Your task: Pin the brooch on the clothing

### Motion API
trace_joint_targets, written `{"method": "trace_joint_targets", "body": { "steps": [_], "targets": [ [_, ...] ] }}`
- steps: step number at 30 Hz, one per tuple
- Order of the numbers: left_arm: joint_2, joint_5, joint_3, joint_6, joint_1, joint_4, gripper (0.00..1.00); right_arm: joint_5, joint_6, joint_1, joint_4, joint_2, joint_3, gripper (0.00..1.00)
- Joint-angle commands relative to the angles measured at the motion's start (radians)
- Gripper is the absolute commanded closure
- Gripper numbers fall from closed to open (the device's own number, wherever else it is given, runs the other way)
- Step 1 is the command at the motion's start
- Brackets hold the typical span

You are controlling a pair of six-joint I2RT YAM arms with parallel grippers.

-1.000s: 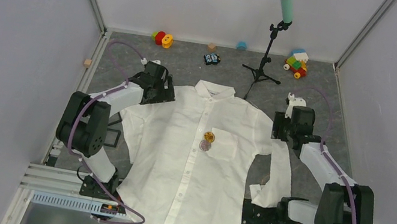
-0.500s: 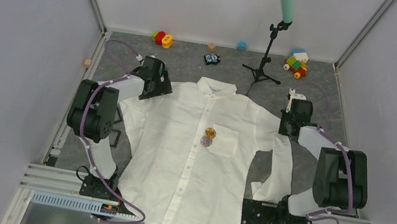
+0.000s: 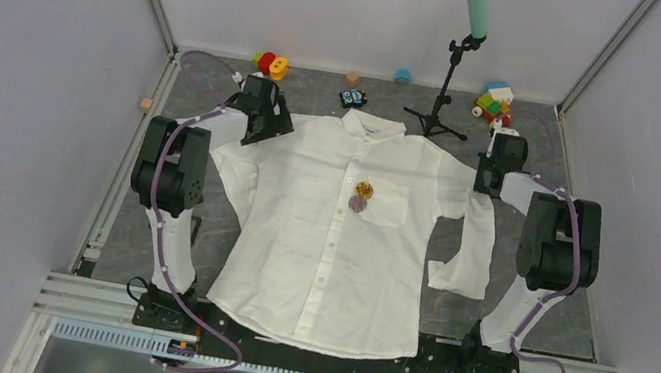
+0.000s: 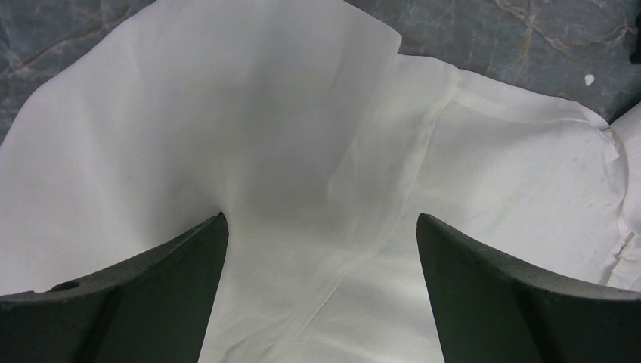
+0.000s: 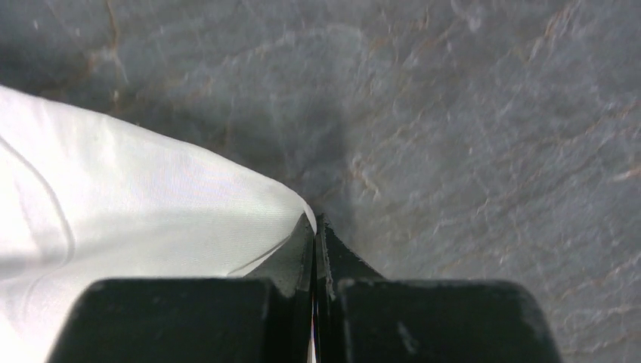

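Observation:
The clothing [image 3: 317, 245], a white button-up shirt, lies flat on the grey floor with its collar toward the back. A small gold round brooch [image 3: 363, 189] sits by the chest pocket, with a purplish round piece [image 3: 357, 204] just below it. My left gripper [image 3: 261, 124] is at the shirt's left shoulder. In the left wrist view it [image 4: 320, 219] stands wide open, with white fabric [image 4: 227, 113] spread between the fingers. My right gripper [image 3: 488, 177] is at the right shoulder. In the right wrist view it [image 5: 315, 219] is shut, pinching the cloth's edge [image 5: 113, 204].
A microphone stand [image 3: 445, 84] rises just behind the collar. Along the back wall lie red and yellow toys [image 3: 270, 64], a small toy car [image 3: 352, 98], coloured blocks [image 3: 493, 103] and a blue piece [image 3: 403, 76]. A wooden cube [image 3: 147, 103] sits at the left wall.
Both arms have stretched toward the back and the shirt has slid that way with them. The right gripper has shut on the fabric; the left has stayed open.

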Motion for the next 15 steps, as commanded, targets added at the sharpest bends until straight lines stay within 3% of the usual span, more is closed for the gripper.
{"method": "trace_joint_targets", "body": {
  "steps": [1, 6, 8, 12, 15],
  "targets": [
    [0.087, 0.002, 0.073, 0.006, 0.012, -0.039, 0.00, 0.039, -0.041, -0.017, 0.018, 0.074, 0.099, 1.00],
    [0.111, -0.018, 0.124, 0.025, 0.012, -0.047, 0.00, 0.018, -0.046, -0.018, 0.014, 0.110, 0.150, 1.00],
    [0.113, -0.019, 0.140, 0.034, 0.012, -0.053, 0.00, 0.011, -0.045, -0.020, 0.009, 0.116, 0.166, 0.93],
    [0.068, -0.002, 0.122, 0.053, 0.012, -0.027, 0.00, -0.016, -0.045, -0.020, -0.001, 0.096, 0.178, 0.62],
    [-0.004, 0.016, 0.087, 0.076, 0.011, 0.012, 0.00, -0.045, -0.045, -0.020, 0.000, 0.047, 0.163, 0.28]
  ]
}}
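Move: The spread left fingers are already on the shirt's left sleeve, right at the hand; the collar lies about 26 cm right and 4 cm ahead, the gold brooch 26 cm right and 13 cm back. The closed right fingers still pinch the other sleeve at its bend; from them the toy car stands some 21 cm straight ahead, the tripod 12 cm ahead and 17 cm left, the gold brooch 8 cm back and 33 cm left. Draw the shirt on forward with both grippers together, easing to a stop: the left, kept wide open with its fingertips on the sleeve cloth, about 2.5 cm, and the right, pinching its sleeve, some 3.5 cm towards the toy car. As the right slows, open its fingers to about half and let go of the sleeve. ##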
